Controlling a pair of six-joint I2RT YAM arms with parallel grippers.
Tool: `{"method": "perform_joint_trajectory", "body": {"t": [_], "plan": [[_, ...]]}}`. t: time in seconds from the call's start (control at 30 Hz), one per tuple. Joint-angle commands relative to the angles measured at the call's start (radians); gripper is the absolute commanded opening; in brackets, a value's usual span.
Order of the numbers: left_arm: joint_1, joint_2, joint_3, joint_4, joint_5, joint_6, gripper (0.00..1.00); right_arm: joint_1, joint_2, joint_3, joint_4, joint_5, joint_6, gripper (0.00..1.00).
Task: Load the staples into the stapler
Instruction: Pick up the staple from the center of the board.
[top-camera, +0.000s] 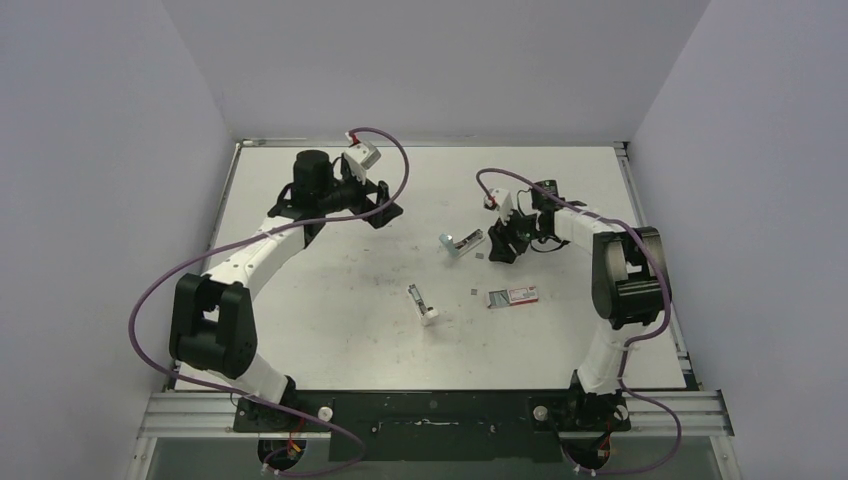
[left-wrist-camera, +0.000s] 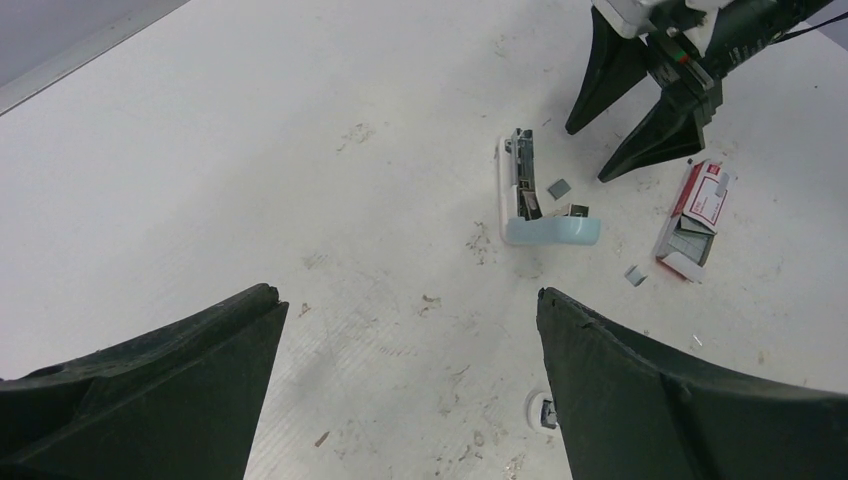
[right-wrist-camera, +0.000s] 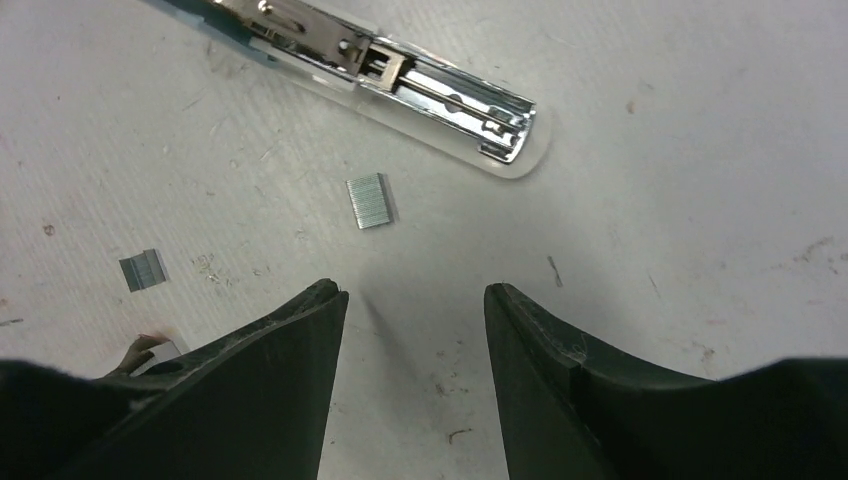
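The stapler (top-camera: 460, 243) lies open mid-table, a light blue top (left-wrist-camera: 553, 231) folded back from a white base. Its shiny metal channel (right-wrist-camera: 455, 98) is bare. A short strip of grey staples (right-wrist-camera: 370, 200) lies just ahead of my right gripper (right-wrist-camera: 415, 290), which hovers low over the table, open, with nothing between its fingers. A second staple strip (right-wrist-camera: 143, 269) lies further left. The red-and-white staple box (top-camera: 512, 296) sits open nearer the front. My left gripper (left-wrist-camera: 405, 295) hangs wide open left of the middle, well away from the stapler.
A small white-and-metal piece (top-camera: 423, 303) lies in front of the stapler. The left wrist view shows only its end (left-wrist-camera: 540, 410) beside my finger. The second loose staple strip (left-wrist-camera: 635, 275) rests by the box (left-wrist-camera: 700, 215). The table top is scuffed, and walls close in on three sides.
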Motion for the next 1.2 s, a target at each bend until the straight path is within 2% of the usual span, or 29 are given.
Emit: {"method": "perform_joint_trajectory", "body": {"t": [0.0,0.33,0.73,1.17], "plan": [[0.057,-0.044,-0.005,-0.011,0.069,0.021,0.97,0.04,0.025,0.031,-0.045,-0.028,-0.192,0.54],[0.127,-0.033,-0.003,-0.013,0.1,0.028,0.96,0.098,0.077,0.063,-0.052,-0.006,-0.278,0.54],[0.148,-0.018,-0.004,-0.006,0.102,0.033,0.96,0.109,0.151,0.144,-0.153,-0.021,-0.358,0.34],[0.149,0.004,0.004,-0.004,0.101,0.045,0.97,0.116,0.153,0.137,-0.183,-0.033,-0.381,0.2]]}}
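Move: The staple strip to be picked up lies on the board about 4 cm to the right hand's left, level with it fore-and-aft and some 3 cm lower. The opened blue stapler is 3 cm ahead and 8 cm left; a second staple strip is about 8 cm back and 5 cm left, and the staple box 9 cm back and 3 cm right. From the left hand the strip lies about 18 cm right, 4 cm back and 20 cm below. The staple strip beside the blue stapler is reached by the right hand going left about 3.5 cm and sinking 2 cm, swinging slightly back and then forward again, wrist turning some 20 degrees counter-clockwise. Its half-open fingers then narrow to about a quarter open, the tips coming onto the strip's two sides. The open left hand withdraws left. ##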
